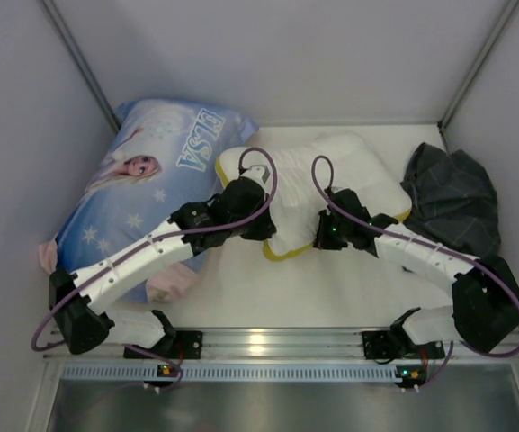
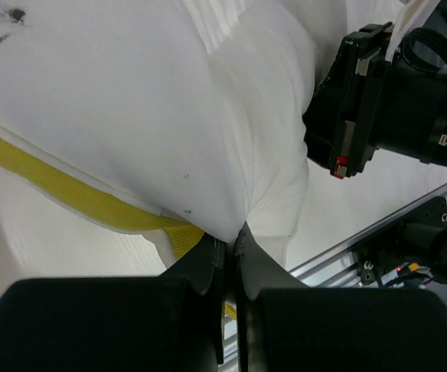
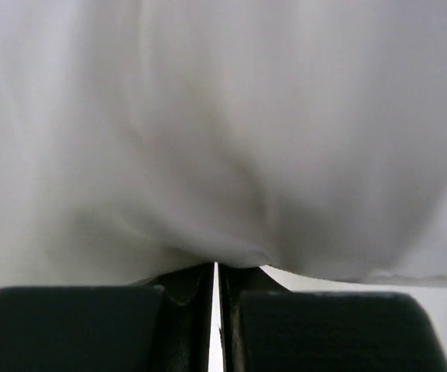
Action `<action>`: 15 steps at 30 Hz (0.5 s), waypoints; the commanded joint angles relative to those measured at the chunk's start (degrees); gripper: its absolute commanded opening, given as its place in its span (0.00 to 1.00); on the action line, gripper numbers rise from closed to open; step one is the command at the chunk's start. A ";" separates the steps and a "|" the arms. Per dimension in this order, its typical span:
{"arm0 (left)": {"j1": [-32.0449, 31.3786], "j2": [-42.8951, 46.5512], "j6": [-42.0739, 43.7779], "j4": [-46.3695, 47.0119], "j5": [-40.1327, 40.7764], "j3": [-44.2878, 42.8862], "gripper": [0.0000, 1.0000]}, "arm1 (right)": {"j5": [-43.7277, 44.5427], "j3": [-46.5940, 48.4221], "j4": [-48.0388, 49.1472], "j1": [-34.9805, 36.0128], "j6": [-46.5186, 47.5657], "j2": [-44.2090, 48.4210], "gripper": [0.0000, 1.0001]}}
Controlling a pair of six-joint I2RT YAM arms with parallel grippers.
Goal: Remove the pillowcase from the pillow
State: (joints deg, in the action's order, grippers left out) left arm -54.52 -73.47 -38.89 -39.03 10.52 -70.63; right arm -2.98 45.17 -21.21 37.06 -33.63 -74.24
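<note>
The white pillow [image 1: 331,171] with yellow piping [image 2: 53,182] lies bare at the middle of the table. The dark grey checked pillowcase [image 1: 452,198] sits off it, crumpled in a heap at the right wall. My left gripper [image 1: 271,227] is at the pillow's near left edge. In the left wrist view it [image 2: 232,232] is shut on a pucker of white pillow cloth beside the piping. My right gripper [image 1: 318,236] is at the near edge just to the right. In its own view it [image 3: 217,265] is shut, with white cloth gathered at its tips.
A large blue ELSA-print pillow [image 1: 142,189] lies at the left, partly under my left arm. The right arm's wrist [image 2: 393,101] is close beside my left gripper. An aluminium rail [image 1: 259,342] runs along the near edge. Grey walls enclose the table on three sides.
</note>
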 commanded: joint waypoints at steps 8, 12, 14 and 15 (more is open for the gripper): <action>13.56 -25.21 7.60 13.19 -24.76 -17.85 0.00 | -4.31 5.99 8.02 -5.50 2.69 -8.29 0.00; 15.67 -39.16 8.05 10.02 -28.27 -30.60 0.00 | -5.10 6.77 8.91 -6.82 2.78 -11.89 0.00; 15.67 -42.79 7.70 9.93 -29.68 -36.23 0.00 | -5.37 7.83 8.73 -8.22 3.04 -14.18 0.00; 15.76 -46.20 7.35 9.93 -30.21 -37.90 0.00 | -4.41 7.83 8.64 -8.58 2.87 -14.27 0.00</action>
State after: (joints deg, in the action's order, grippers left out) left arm -38.74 -115.92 -32.53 -33.54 -13.52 -101.54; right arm -6.76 49.98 -16.58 30.39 -31.46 -87.26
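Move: The open table at the back, where the pillow is being taken, lies about 31 cm ahead of the left hand, 28 cm to its right and 20 cm below. The pillow's middle is 18 cm ahead of the right hand, roughly in line sideways and about 2 cm higher. From that right hand, the dark pillowcase heap lies 18 cm ahead and 37 cm right; the Elsa pillow lies 19 cm ahead of the left hand and 29 cm left. The white pillow, its near corner still pinched in the left fingers, is carried quickly forward some 15 cm, with the left hand also drifting right and sinking nearly 8 cm, tipping down roughly 15 degrees. The right hand, fingers shut, stays against the pillow's near side, pushing forward about 5 cm and sinking 3 cm. ##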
